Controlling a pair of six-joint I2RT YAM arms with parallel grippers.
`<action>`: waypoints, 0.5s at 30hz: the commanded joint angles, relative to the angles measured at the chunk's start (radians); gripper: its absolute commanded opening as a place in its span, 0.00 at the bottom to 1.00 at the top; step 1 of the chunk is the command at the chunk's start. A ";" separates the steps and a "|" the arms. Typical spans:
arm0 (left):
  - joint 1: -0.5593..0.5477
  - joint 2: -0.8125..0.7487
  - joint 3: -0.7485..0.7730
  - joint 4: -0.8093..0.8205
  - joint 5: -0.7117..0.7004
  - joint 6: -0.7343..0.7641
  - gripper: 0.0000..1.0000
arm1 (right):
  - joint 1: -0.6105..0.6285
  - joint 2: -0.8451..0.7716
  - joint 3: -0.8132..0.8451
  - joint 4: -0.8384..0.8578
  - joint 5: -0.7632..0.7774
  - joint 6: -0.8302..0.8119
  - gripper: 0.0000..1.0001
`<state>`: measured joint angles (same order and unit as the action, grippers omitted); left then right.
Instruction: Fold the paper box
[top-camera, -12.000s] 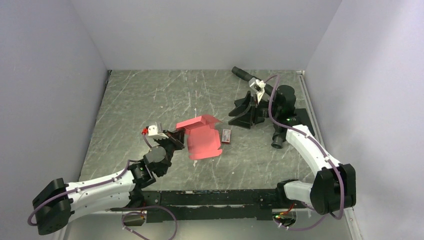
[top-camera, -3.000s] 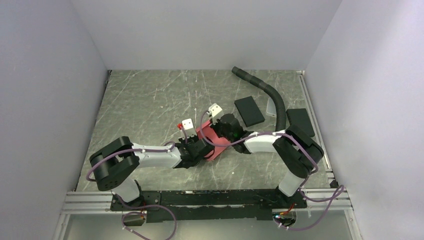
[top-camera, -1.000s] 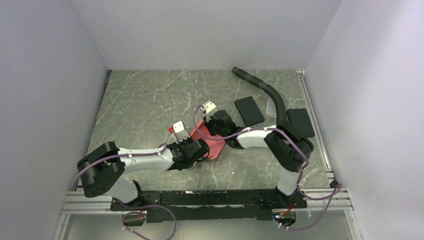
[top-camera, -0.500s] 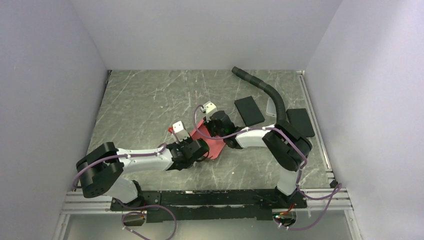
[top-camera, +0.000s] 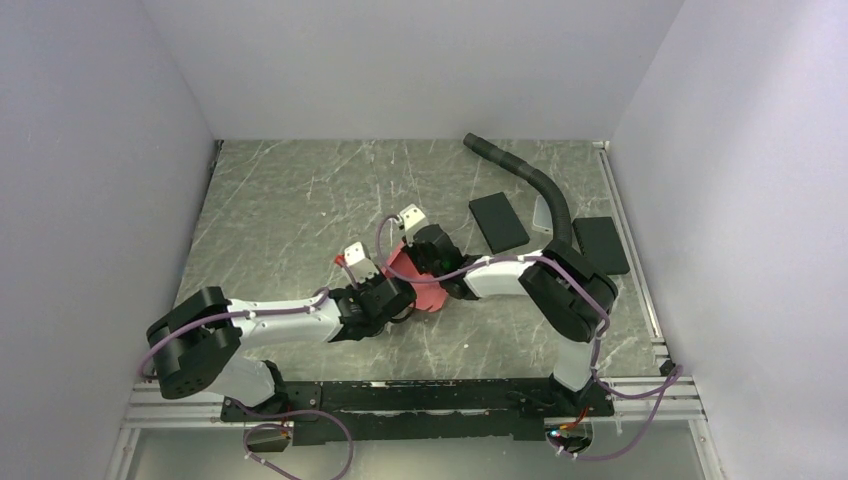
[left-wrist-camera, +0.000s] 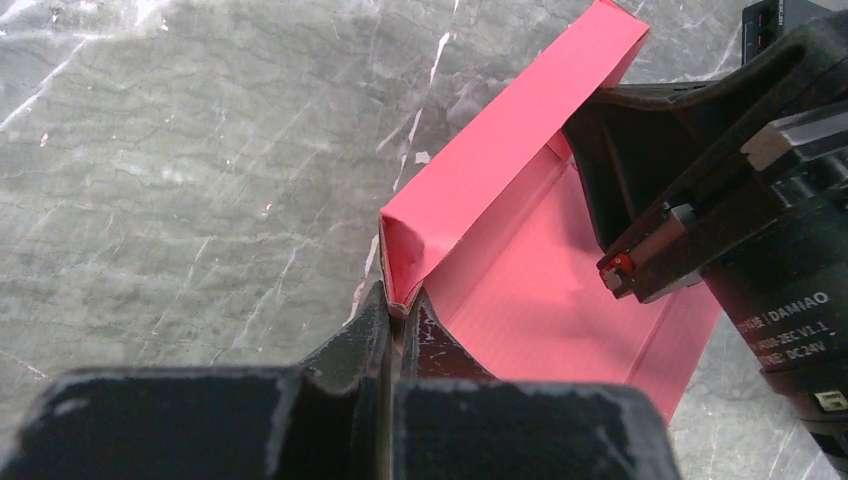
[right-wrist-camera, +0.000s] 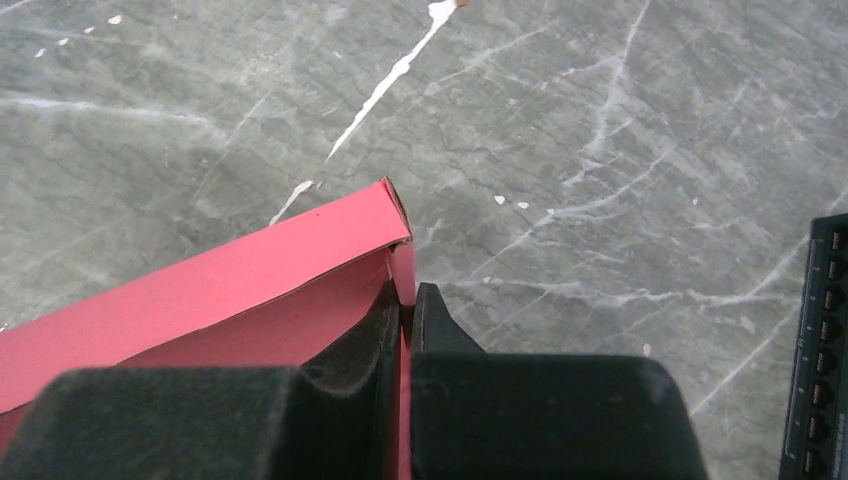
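Observation:
The paper box (top-camera: 426, 298) is thin red-pink card, lying mid-table between my two arms and mostly covered by them in the top view. My left gripper (left-wrist-camera: 400, 305) is shut on the near corner of a raised side wall of the paper box (left-wrist-camera: 520, 150). My right gripper (right-wrist-camera: 405, 300) is shut on the corner edge at the other end of the paper box (right-wrist-camera: 230, 270). In the left wrist view the wall stands up along the box's left side, its floor panel lies flat to the right, and the right arm's wrist (left-wrist-camera: 740, 200) sits over the far end.
A black flat pad (top-camera: 498, 221) lies behind the right wrist. A second black pad (top-camera: 600, 243) lies at the right edge. A black ribbed hose (top-camera: 535, 185) curves from the back toward the right side. White walls enclose the grey marbled table (top-camera: 290, 200).
Both grippers have shifted slightly left with the paper box still held. Less of the red card shows between them in the top view than a second ago.

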<state>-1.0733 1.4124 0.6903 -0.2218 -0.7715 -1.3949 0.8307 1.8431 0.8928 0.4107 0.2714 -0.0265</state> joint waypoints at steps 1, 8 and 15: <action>-0.017 -0.058 -0.006 0.012 0.041 -0.042 0.00 | -0.043 0.018 0.004 -0.066 -0.093 -0.009 0.01; -0.015 -0.060 -0.028 -0.025 0.019 -0.073 0.00 | -0.068 -0.036 0.001 -0.084 -0.218 0.000 0.17; -0.014 -0.030 -0.018 -0.094 -0.018 -0.108 0.00 | -0.111 -0.072 -0.005 -0.092 -0.267 0.000 0.25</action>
<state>-1.0752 1.3846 0.6640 -0.2634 -0.7624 -1.4574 0.7540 1.8214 0.8967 0.3527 0.0139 -0.0242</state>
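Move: At the far end of the box's raised wall, the right hand already has the upright corner flap between its fingertips, the flap's middle about 1 cm below. The box floor's middle lies roughly 7 cm back and 2 cm right of that hand, 3 cm down; the black pad about 6 cm ahead and 20 cm right. The left hand still pinches the wall's near corner at its fingertips; from it the far flap is some 8 cm ahead and 7 cm right. Opening its fingers part-way, the right hand releases its pinch on the far corner flap, easing back about 1 cm with a slight swing to the left, while its wrist turns some 10 degrees, counter-clockwise and tipping down. The fingers stay astride the flap. The left hand keeps its pinch on the near corner and draws it about 1 cm left and back. ##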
